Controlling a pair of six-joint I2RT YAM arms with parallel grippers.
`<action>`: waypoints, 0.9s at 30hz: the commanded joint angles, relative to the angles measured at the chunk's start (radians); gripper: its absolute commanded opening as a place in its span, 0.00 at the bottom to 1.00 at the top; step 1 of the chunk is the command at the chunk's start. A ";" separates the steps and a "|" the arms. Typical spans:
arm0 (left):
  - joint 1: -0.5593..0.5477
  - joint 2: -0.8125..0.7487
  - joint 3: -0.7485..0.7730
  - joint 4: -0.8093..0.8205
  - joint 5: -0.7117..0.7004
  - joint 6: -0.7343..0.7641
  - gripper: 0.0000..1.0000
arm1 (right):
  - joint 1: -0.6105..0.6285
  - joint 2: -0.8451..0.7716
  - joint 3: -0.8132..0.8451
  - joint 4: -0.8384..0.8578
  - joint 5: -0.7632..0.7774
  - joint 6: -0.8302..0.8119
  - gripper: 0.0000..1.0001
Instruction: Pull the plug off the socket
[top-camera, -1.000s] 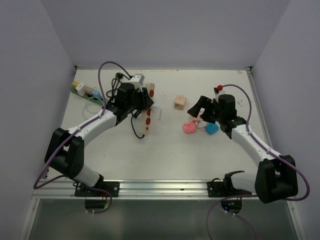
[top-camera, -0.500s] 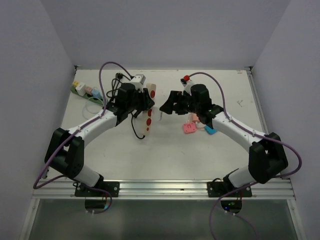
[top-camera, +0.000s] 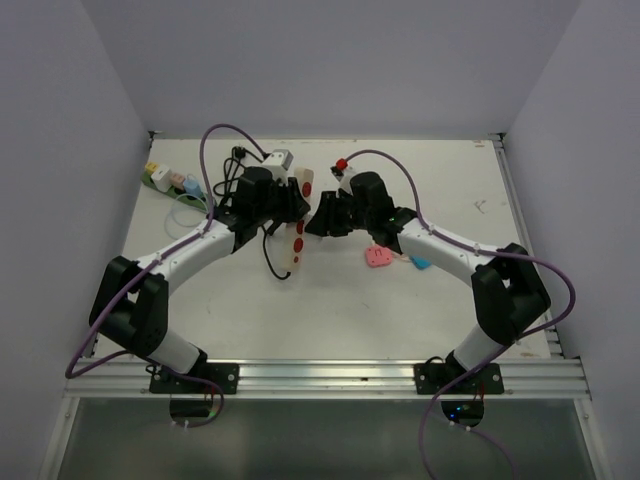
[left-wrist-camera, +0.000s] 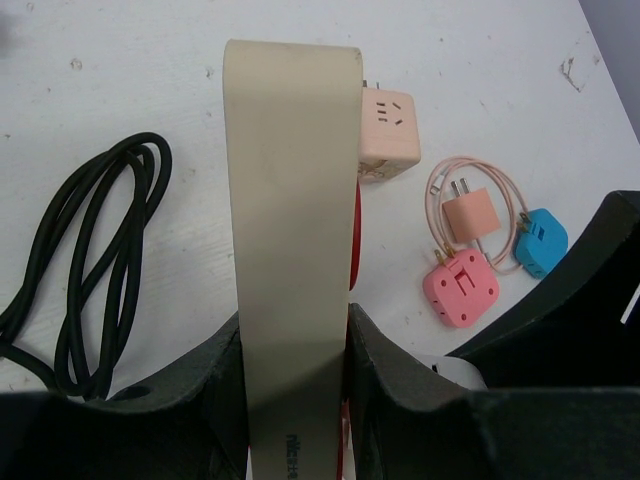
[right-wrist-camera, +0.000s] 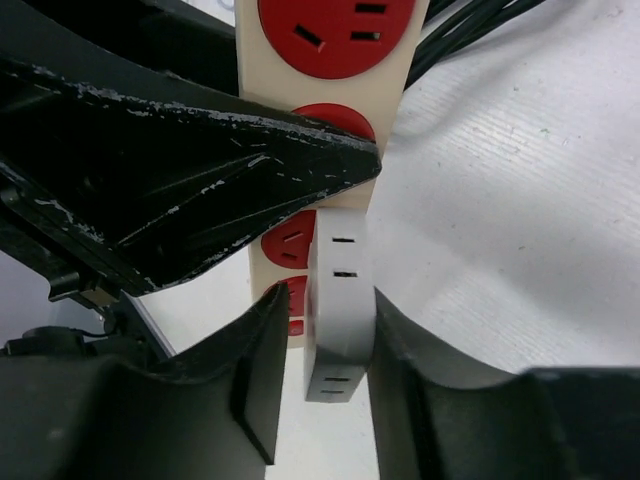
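The socket (left-wrist-camera: 290, 180) is a long cream power strip with red round outlets (right-wrist-camera: 335, 30), lifted on edge, and my left gripper (left-wrist-camera: 295, 330) is shut on its sides. In the top view the socket (top-camera: 297, 243) sits between both grippers. A white plug (right-wrist-camera: 338, 290) sticks out of one red outlet. My right gripper (right-wrist-camera: 330, 310) straddles this plug. Its right finger (right-wrist-camera: 400, 360) touches the plug's side, while the left finger (right-wrist-camera: 262, 370) stands a small gap away. In the top view my right gripper (top-camera: 318, 222) is right beside the left gripper (top-camera: 290, 205).
The strip's black cord (left-wrist-camera: 80, 270) lies coiled to the left. A peach cube adapter (left-wrist-camera: 388, 135), a pink adapter (left-wrist-camera: 460, 287), a blue one (left-wrist-camera: 540, 242) and a small peach plug (left-wrist-camera: 470, 212) lie to the right. A green strip with coloured plugs (top-camera: 170, 182) sits back left.
My right arm swung left from the coloured adapters to the cream strip, and its jaws narrowed around the white plug. The left gripper kept its hold and place.
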 joint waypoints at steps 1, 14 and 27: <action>-0.007 -0.062 0.011 0.035 -0.011 -0.012 0.00 | 0.008 -0.004 0.044 0.003 0.016 -0.004 0.37; 0.007 -0.059 -0.010 -0.004 -0.175 0.045 0.00 | 0.008 -0.091 -0.021 -0.106 0.026 -0.023 0.00; 0.009 -0.036 -0.032 -0.053 -0.387 0.134 0.00 | 0.003 -0.191 -0.065 -0.233 0.012 -0.043 0.00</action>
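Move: The right hand's half-closed fingers already straddle the white plug; its middle is about 1 cm to the left of the hand point, at the same distance out and the same height. The held socket strip's middle is some 5 cm to the left and 1 cm farther out. A pink adapter lies roughly 16 cm to the right, about level, and 14 cm below. From the left hand, which already grips the strip, the plug is about 4 cm to the right and 4 cm back. The right fingers close and pinch the white plug between their pads, then keep that grip while the hand draws about 2 cm to the right and 1.5 cm back, pulling at the strip's socket face. The left hand keeps hold of the strip; it first eases slightly left against the pull, then gives back to the right and comes about 1 cm back towards the base. ##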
